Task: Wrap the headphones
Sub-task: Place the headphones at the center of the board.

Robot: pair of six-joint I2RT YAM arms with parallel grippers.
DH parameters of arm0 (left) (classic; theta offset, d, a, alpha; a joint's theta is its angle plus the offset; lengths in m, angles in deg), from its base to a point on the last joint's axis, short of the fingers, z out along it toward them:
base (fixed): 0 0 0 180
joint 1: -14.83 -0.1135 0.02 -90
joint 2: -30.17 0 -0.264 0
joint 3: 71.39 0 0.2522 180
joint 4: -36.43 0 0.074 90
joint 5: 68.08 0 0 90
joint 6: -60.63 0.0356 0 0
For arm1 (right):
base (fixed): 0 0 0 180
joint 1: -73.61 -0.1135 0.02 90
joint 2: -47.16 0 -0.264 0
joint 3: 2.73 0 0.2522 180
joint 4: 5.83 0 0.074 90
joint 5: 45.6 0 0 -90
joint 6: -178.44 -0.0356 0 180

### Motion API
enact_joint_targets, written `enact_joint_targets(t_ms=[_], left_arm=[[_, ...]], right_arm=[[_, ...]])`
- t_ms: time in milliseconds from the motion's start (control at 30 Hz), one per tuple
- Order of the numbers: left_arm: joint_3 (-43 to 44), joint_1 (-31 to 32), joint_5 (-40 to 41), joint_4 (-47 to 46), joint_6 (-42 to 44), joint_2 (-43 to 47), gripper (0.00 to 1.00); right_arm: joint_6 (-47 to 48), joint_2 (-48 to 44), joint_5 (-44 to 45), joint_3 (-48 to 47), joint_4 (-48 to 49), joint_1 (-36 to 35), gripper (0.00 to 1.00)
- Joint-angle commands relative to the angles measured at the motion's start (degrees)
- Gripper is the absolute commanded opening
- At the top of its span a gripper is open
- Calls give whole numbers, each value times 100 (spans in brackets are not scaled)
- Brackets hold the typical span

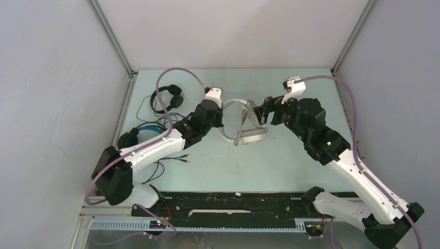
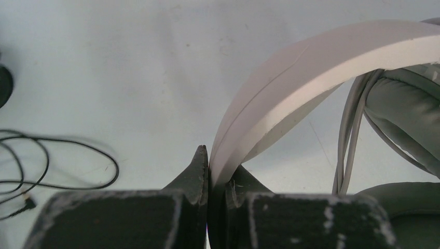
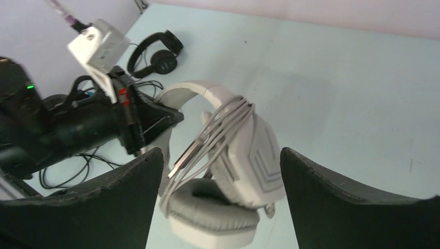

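The white headphones point(image 1: 252, 136) hang in the air over mid-table with their pale cable point(image 3: 218, 129) looped in several turns round the band near the ear cups. My left gripper point(image 1: 223, 110) is shut on the white headband point(image 2: 311, 67), pinching it between the fingertips point(image 2: 201, 168). My right gripper point(image 1: 258, 113) is open just right of the headset, and in its wrist view the white ear cup point(image 3: 254, 155) lies between the spread fingers, untouched. The small black headphones point(image 1: 167, 97) lie at the far left. The bulkier black headphones with a blue-lined band point(image 1: 147, 127) rest beside my left arm.
Loose black cables point(image 1: 171, 155) trail over the table by the left arm and appear in the left wrist view as black cable point(image 2: 78, 145). Grey enclosure walls point(image 1: 62, 93) close in the left, right and back sides.
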Motion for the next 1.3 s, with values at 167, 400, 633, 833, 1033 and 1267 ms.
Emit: enact_joint_targets(t_ms=[167,400,633,833,1033,1267], left_arm=[[723,0,-1043,-1115,429,-544,0],[1165,-5,-1446,-961,641,-1303,0],[1662,-17,-1539,-744,745,-2081,0],[2277,-28,-1950,-625,577,-2838,0],[2465,-26,-2027,-632,440,-3256,0],[2746,-26,-2001,-272,522,-3565,1]], right_arm=[[-317,549,-2251,-185,33,1790,83],[58,1149,-3536,-276,49,2256,77],[-169,1483,-2973,-313,-565,2257,72],[-429,1141,-2235,309,-274,2414,73],[-655,1256,-2335,694,37,2830,62],[-879,1725,-2707,867,474,2848,57]])
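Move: My left hand holds the wrapped headphones by the band, their middle about 9 cm to its right, 1 cm ahead and slightly lower. The open middle of the board they are going to lies roughly 16 cm right, 5 cm ahead and 20 cm below that hand; the black headphones lie some 24 cm left and 18 cm ahead. From my open right hand, the wrapped headphones are about 5 cm ahead, 5 cm left and 16 cm lower. Keeping my left fingers shut on the band, I lower the wrapped headphones about 13 cm towards the board while carrying them 11 cm right and a little forward, turning clockwise and tipping the fingers down. My empty right hand goes forward and right first, then mainly down, about 15 cm in all, following the headphones; it tilts down nearly 30 degrees and half closes its fingers. ##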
